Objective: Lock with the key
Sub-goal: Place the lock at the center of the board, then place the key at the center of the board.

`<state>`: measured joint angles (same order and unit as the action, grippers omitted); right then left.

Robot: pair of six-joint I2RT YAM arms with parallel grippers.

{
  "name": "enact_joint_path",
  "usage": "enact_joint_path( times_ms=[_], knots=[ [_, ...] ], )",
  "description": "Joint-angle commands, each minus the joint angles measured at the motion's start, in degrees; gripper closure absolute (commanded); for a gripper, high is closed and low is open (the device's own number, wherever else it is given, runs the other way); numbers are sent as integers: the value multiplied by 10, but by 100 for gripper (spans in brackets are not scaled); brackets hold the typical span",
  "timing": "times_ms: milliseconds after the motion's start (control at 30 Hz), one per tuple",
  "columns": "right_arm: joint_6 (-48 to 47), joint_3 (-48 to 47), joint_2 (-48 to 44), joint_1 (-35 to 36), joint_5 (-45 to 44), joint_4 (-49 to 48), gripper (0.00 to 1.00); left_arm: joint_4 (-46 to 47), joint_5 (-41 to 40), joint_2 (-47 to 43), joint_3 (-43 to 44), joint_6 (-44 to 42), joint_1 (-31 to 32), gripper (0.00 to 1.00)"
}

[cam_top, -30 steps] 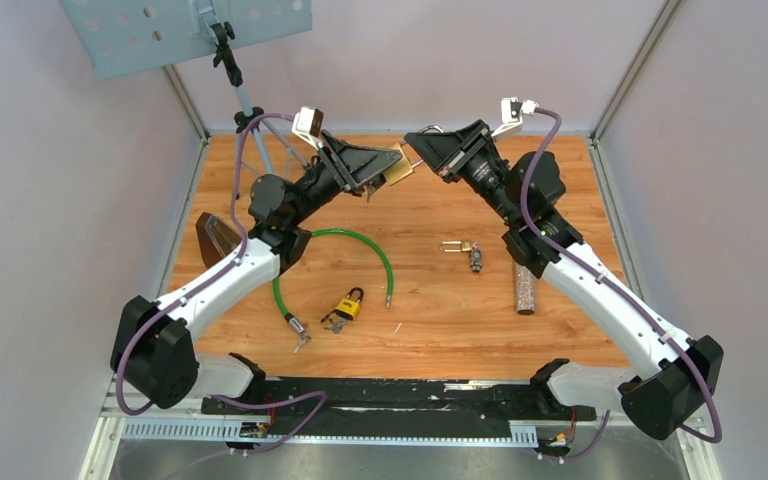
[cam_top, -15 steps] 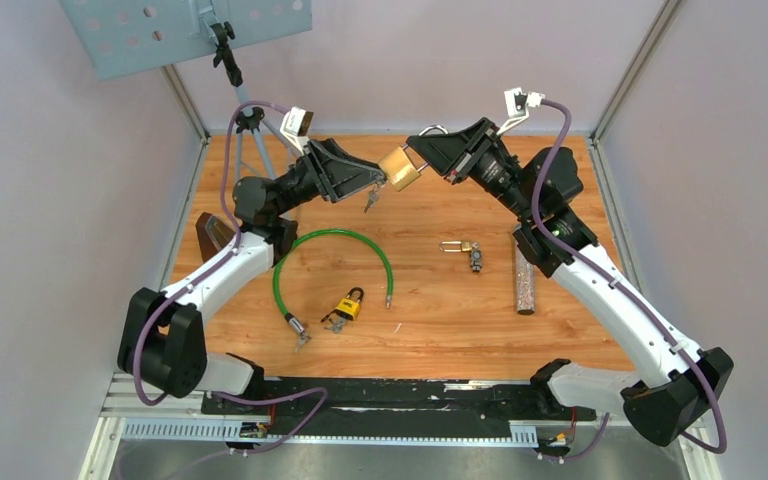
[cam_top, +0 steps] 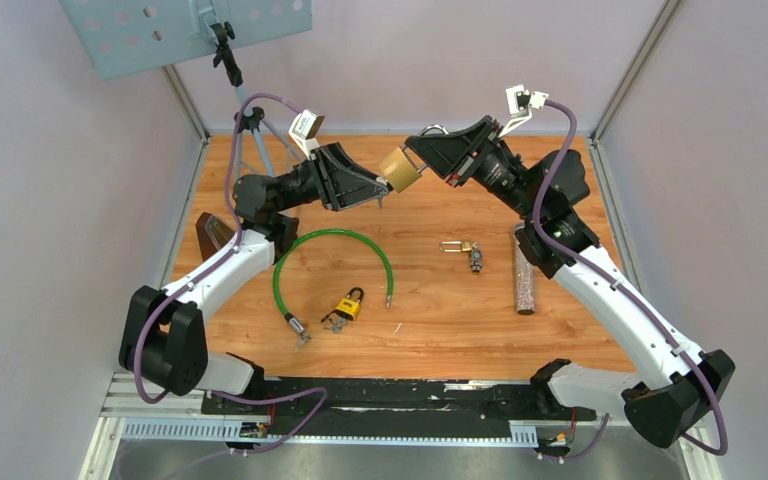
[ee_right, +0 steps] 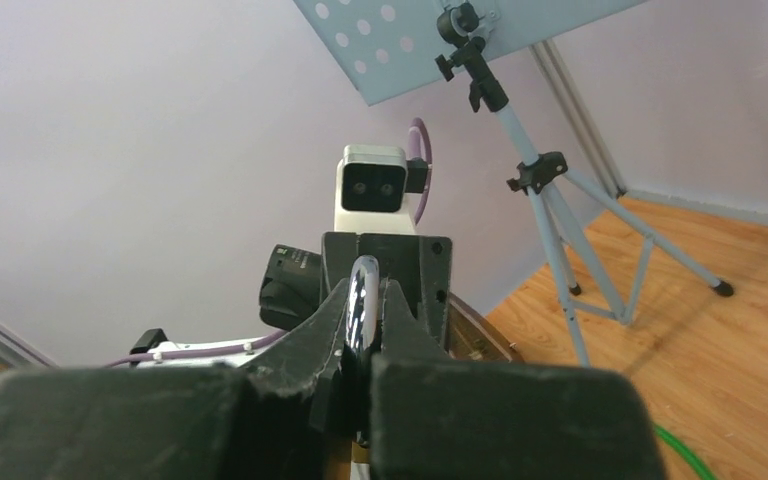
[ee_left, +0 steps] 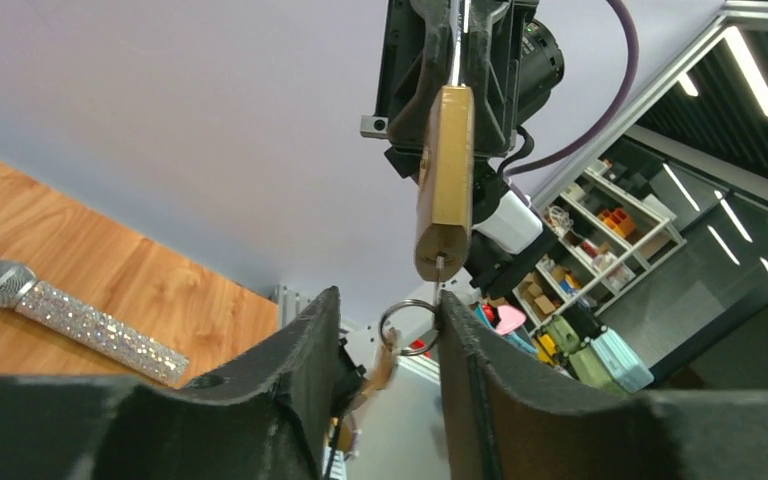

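A brass padlock (cam_top: 398, 168) hangs in the air above the back of the table, and my right gripper (cam_top: 422, 150) is shut on its chrome shackle (ee_right: 363, 300). In the left wrist view the padlock (ee_left: 447, 170) hangs edge-on with a key (ee_left: 439, 268) stuck in its underside. A key ring (ee_left: 407, 325) dangles below it. My left gripper (ee_left: 388, 300) is open just under the lock. The ring lies between its fingers, against the right finger (ee_left: 460, 330). From above, the left gripper (cam_top: 380, 190) sits just left of and below the padlock.
On the table lie a green cable lock (cam_top: 332, 262), a yellow padlock with keys (cam_top: 348, 303), a small padlock with keys (cam_top: 465, 250) and a glittery microphone (cam_top: 525, 275). A tripod stand (cam_top: 245, 110) rises at the back left. A dark wedge (cam_top: 215, 235) sits by the left arm.
My left gripper has drawn back from the padlock and settled under it, its jaws narrowing around the key ring. The right gripper has shifted slightly with the padlock.
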<state>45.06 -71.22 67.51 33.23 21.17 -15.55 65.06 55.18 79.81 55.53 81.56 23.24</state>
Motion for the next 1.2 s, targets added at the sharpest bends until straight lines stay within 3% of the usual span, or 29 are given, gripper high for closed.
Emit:
enact_joint_path(
  times_ms=[0,100,167,367,600,800,867,1000,1167],
  knots=[
    [0,-7,-11,-1,21,-106,100,3,-3,-18,21,-31,0,60],
    [5,-2,-4,-1,20,-115,100,-18,-18,-23,21,-52,-1,89],
    [4,3,-3,-1,9,-117,100,-30,-21,-30,18,-66,-4,100],
    [-27,14,-14,-12,-69,-111,100,-83,-15,-62,-13,-108,-22,100],
    [-26,9,-22,-89,-47,-106,100,-96,-6,-75,-54,-112,-50,100],
    [-21,24,2,-103,-45,-67,100,-193,-45,-63,-51,-178,-53,100],
    [-23,30,26,-109,-46,-34,100,-260,-71,-48,-37,-253,-52,100],
    [-24,49,93,-117,-35,-10,100,-481,-178,6,12,-422,-29,100],
    [-30,44,218,-120,-4,7,100,-587,-340,116,92,-496,0,100]
  ],
)
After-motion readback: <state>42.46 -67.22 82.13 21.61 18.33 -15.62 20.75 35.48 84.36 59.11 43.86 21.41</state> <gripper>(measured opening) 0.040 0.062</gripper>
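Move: My right hand holds the gold padlock by its shackle. The board centre lies roughly 15 cm ahead, 3 cm left and 48 cm below that hand, with the small brass lock at about the same distance out but 11 cm to its right. The key, still in the padlock, is about 2 cm right of my left hand, at my open fingertips. The padlock body sits some 4 cm right of that hand, 1 cm ahead and 4 cm higher. I close my left fingers on the key and hold it. I then draw the padlock away forward and right with my right hand, about 6 cm each way, while my left eases slightly left and down. Both hands then swing forward and dive towards the board, each ending about 13 cm lower; my left hand turns some 30 degrees counter-clockwise, my right about 15 clockwise with fingers tipping down. ##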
